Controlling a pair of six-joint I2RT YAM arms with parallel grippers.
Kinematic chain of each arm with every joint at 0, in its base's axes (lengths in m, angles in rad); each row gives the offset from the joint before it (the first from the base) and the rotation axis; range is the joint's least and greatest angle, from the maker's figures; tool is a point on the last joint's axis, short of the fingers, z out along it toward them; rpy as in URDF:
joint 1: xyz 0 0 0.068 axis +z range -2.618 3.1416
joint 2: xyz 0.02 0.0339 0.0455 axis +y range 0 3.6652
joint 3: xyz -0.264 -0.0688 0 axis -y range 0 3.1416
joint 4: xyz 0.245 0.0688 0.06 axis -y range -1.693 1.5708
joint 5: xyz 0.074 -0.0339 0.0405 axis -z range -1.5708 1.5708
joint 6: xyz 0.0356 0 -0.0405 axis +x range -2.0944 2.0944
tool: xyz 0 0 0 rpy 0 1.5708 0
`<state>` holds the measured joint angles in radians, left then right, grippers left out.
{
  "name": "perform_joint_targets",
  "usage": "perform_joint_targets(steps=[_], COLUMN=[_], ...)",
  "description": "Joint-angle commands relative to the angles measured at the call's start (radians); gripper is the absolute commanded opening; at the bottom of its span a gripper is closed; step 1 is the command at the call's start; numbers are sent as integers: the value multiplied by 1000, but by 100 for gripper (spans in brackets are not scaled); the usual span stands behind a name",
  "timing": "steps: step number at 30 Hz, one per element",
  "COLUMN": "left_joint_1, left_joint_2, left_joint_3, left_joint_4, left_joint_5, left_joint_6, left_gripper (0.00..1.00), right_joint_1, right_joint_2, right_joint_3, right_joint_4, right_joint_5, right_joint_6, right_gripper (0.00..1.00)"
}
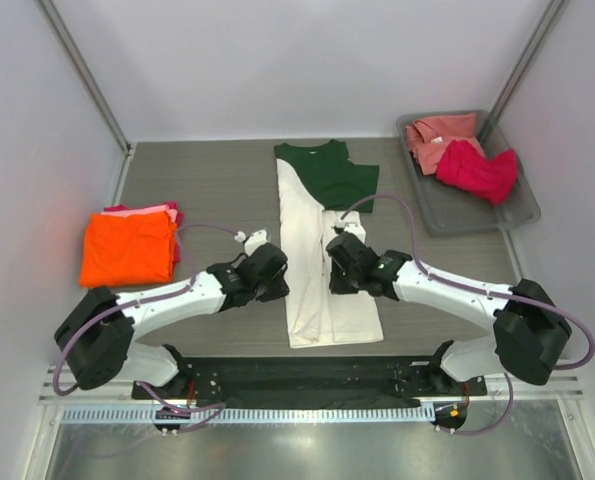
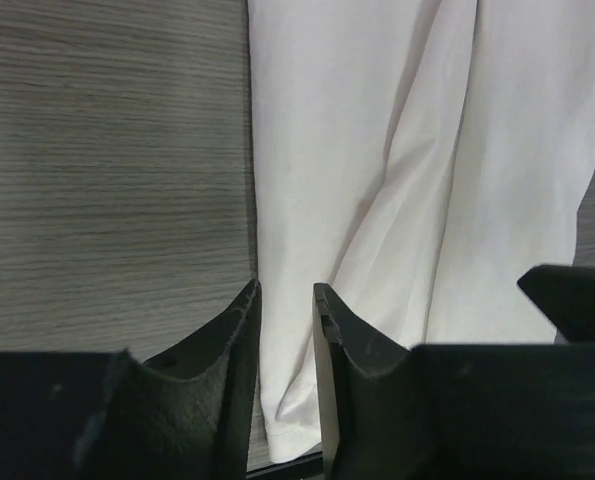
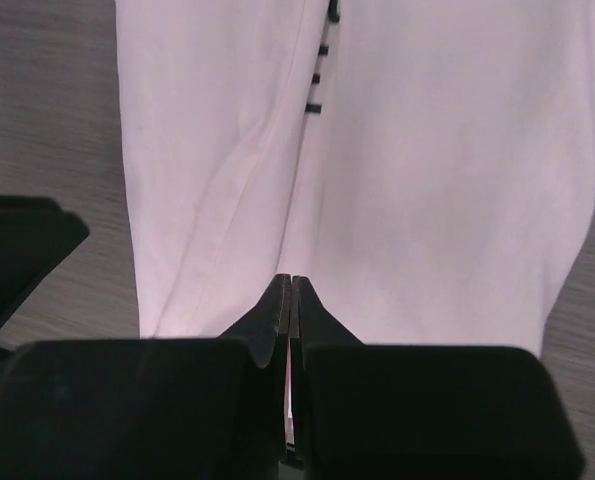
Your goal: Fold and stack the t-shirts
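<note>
The cream t-shirt (image 1: pixel 322 270) with dark green sleeves lies folded into a long strip down the middle of the table, green end at the far side. My left gripper (image 1: pixel 280 278) hovers low at the strip's left edge. In the left wrist view its fingers (image 2: pixel 239 320) stand a narrow gap apart, straddling that edge of the cream cloth (image 2: pixel 377 150). My right gripper (image 1: pixel 336 267) is over the strip's right half. In the right wrist view its tips (image 3: pixel 291 281) meet above the pale cloth (image 3: pixel 427 180), with no fold rising between them.
A folded orange t-shirt (image 1: pixel 127 248) lies on a pink one (image 1: pixel 167 211) at the left. A grey tray (image 1: pixel 522 212) at the back right holds a salmon t-shirt (image 1: pixel 437 135) and a crimson one (image 1: pixel 477 170). White walls enclose three sides of the table.
</note>
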<state>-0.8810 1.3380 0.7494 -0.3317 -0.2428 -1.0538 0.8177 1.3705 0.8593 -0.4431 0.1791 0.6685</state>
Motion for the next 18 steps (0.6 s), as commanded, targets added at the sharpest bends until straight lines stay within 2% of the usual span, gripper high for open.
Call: perform_joint_targets(steps=[1, 4, 7, 8, 13, 18], left_joint_1=[5, 5, 7, 5, 5, 4], left_joint_2=[49, 92, 98, 95, 66, 41], left_joint_3=[16, 2, -34, -51, -160, -229], left_joint_4=[111, 118, 134, 143, 216, 312], left_joint_5=[63, 80, 100, 121, 178, 240], left_joint_6=[43, 28, 9, 3, -52, -87], left_gripper=[27, 27, 34, 34, 32, 26], right_joint_1=[104, 187, 245, 280, 400, 449], right_joint_2=[-44, 5, 44, 48, 108, 148], right_joint_3=[-37, -37, -43, -46, -25, -23], right_joint_4=[89, 109, 145, 159, 182, 202], right_joint_5=[60, 72, 88, 92, 148, 160], right_joint_6=[153, 197, 241, 250, 296, 319], right_gripper=[1, 1, 11, 18, 37, 39])
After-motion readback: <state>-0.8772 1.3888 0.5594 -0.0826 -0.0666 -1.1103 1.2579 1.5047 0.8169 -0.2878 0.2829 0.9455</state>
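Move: The t-shirt's bottom-left corner lies about 11 cm back from the right hand, 10 cm to its left and 6 cm lower; the hem's right corner is some 9 cm back and 10 cm right of that hand, at the same depth. The left gripper hovers roughly 12 cm to the right hand's left, level with it. From the left hand that bottom-left corner is about 11 cm back, 2 cm right and 5 cm down. Sweep the right gripper back and left about 14 cm across the shirt to its bottom-left corner, sinking a little, turning about 10 degrees counter-clockwise and opening the shut fingers part-way. Meanwhile lower the left gripper some 5 cm to the shirt's left edge, then ease it back about 3 cm towards the same corner, fingers kept slightly open. ##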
